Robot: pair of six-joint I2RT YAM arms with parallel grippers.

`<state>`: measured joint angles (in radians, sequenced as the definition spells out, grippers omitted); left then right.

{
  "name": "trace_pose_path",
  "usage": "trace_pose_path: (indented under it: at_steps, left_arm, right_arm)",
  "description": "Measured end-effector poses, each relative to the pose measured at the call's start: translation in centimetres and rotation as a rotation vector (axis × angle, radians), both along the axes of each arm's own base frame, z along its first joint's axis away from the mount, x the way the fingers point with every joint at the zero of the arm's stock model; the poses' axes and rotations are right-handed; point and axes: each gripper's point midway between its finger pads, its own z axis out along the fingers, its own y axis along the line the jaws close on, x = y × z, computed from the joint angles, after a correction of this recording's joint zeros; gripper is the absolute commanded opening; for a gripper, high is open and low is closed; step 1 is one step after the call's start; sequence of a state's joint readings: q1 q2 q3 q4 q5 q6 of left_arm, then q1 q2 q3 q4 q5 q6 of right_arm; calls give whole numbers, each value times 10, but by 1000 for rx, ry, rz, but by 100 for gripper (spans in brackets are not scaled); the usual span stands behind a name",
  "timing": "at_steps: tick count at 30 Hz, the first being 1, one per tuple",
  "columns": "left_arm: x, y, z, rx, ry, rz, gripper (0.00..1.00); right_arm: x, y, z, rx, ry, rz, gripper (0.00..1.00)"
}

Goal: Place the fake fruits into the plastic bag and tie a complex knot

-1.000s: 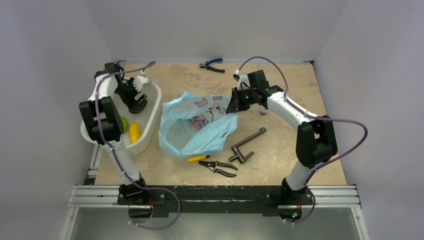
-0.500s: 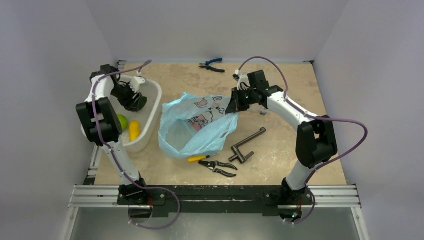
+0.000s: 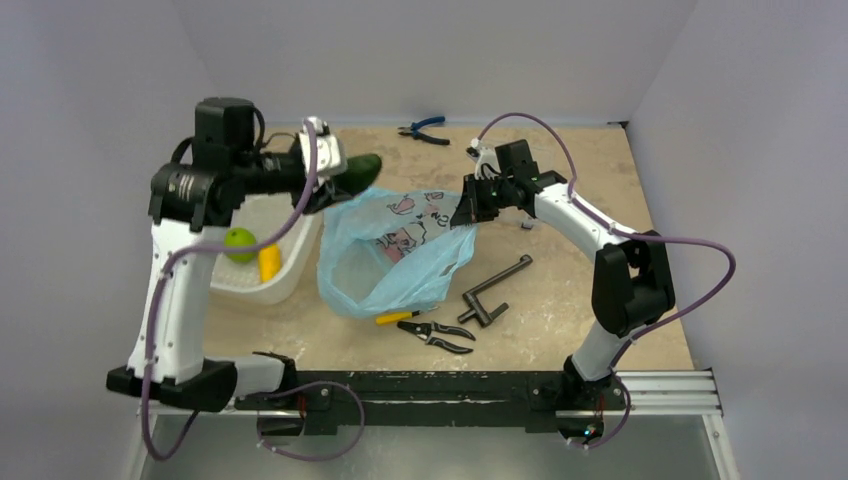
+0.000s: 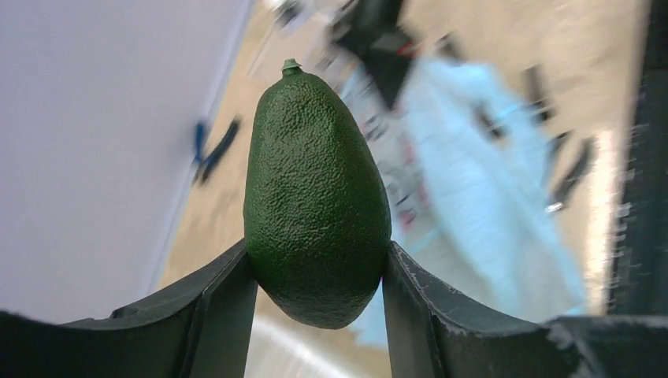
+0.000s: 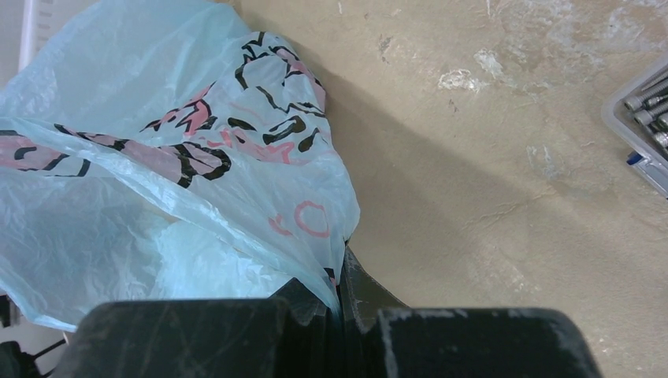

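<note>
A dark green oval fruit (image 4: 317, 197) is clamped between the fingers of my left gripper (image 4: 317, 272), raised in the air near the bag's left rim (image 3: 355, 170). The light-blue plastic bag (image 3: 385, 255) lies open in the middle of the table. My right gripper (image 5: 340, 287) is shut on the bag's right edge (image 3: 465, 215), holding it up; the printed film (image 5: 197, 173) spreads left from the pinch. A bright green round fruit (image 3: 239, 243) and a yellow fruit (image 3: 268, 262) sit in the white tub (image 3: 290, 275).
A yellow-handled screwdriver (image 3: 428, 330) and a dark metal clamp (image 3: 492, 292) lie in front of the bag. Blue-handled pliers (image 3: 424, 129) rest at the far edge. A clear box of small parts (image 5: 644, 118) sits right of the right gripper.
My left gripper closed on the dark green fruit in the tub, then lifted it up and right toward the bag. The right gripper kept still on the bag's edge.
</note>
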<state>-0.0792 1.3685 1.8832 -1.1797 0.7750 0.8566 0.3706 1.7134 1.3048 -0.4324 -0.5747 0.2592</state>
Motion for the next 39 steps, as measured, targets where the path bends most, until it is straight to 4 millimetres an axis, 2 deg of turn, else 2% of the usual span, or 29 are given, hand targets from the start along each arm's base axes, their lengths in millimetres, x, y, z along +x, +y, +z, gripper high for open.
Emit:
trace_pose_path:
  at_steps: [1,2,3,4,6,8,10,12,14,15,17,20,21,22,25,29,31,33,35,36,37,39]
  left_arm:
    - [-28,-28,9,-36,-9,-97,23]
    - [-51,-49,9,-62,4,-171,23]
    - [-69,-60,8,-75,17,-219,22]
    - [-85,-72,2,-80,40,-267,21]
    - [-101,-91,-26,-56,112,-326,22]
    - [-97,-107,-79,19,234,-321,24]
    - [-82,-109,-135,108,336,-249,24]
    - [-63,-99,-201,230,424,-138,24]
    - [-56,-82,-248,337,469,-53,30]
    - [-52,-75,-262,378,471,-22,35]
    - [-40,-67,-276,428,437,22,47]
    - [-21,-69,-278,432,373,40,70]
    - [-17,-73,-276,417,355,27,78]
    - [-16,-77,-273,395,342,11,80]
    - [-19,-87,-258,328,316,-41,99]
    - [-27,-104,-216,213,301,-99,100]
    - [-28,-118,-175,120,277,-125,100]
    - [-28,-131,-117,-12,226,-146,100]
    - [-28,-129,-53,-158,165,-136,100]
    - [-28,-118,-25,-221,131,-110,100]
    - [-26,-105,-5,-264,102,-73,100]
    - [-17,-59,26,-323,37,60,100]
  right_arm:
    - [0,0,0,1,2,-2,0]
    - [0,0,1,3,6,-5,0]
    - [0,0,1,4,8,-8,0]
    - [0,1,1,6,10,-10,0]
    - [0,1,2,9,17,-16,0]
    - [-1,1,2,11,23,-20,0]
    - [-2,1,1,11,32,-20,0]
    - [-5,0,0,6,43,-17,0]
    - [-10,-1,0,5,61,-7,0]
    - [-12,-2,0,4,68,-3,0]
    - [-16,-3,3,7,69,7,0]
    - [-20,-1,13,28,54,25,0]
    - [-21,-1,15,33,50,28,0]
    - [-22,0,18,41,46,33,0]
    - [-23,1,22,50,39,39,0]
    - [-22,1,22,51,39,39,0]
    - [-22,1,22,50,40,38,0]
    - [-22,1,21,49,40,37,0]
    - [-21,1,21,48,41,36,0]
    - [-20,1,21,48,40,36,0]
    - [-20,1,20,48,41,36,0]
    - [-20,1,19,47,43,36,0]
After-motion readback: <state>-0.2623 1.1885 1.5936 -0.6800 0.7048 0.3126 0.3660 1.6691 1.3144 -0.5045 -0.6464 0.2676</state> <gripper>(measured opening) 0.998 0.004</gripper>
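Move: The bag's mouth gapes below my left hand, which already has the avocado: its middle is about 8 cm to my right, 2 cm back and some 31 cm down. In the tub the yellow fruit lies roughly level with me and 18 cm left, the apple 25 cm left and 4 cm farther out, both about 35 cm down; the screwdriver is some 13 cm back, 13 cm right and 38 cm down. From my right hand the bag's middle is about 17 cm left, 7 cm back and 7 cm lower. I carry the avocado back and right over the bag with my left hand, then plunge nearly 30 cm into the mouth, easing forward and tipping the fingers some 35 degrees downward. I open them wide to let go, climb some 30 cm straight out, fingers levelling again, and start swinging left. My right hand keeps its pinch on the rim, drawing back and up about 2 cm each. ##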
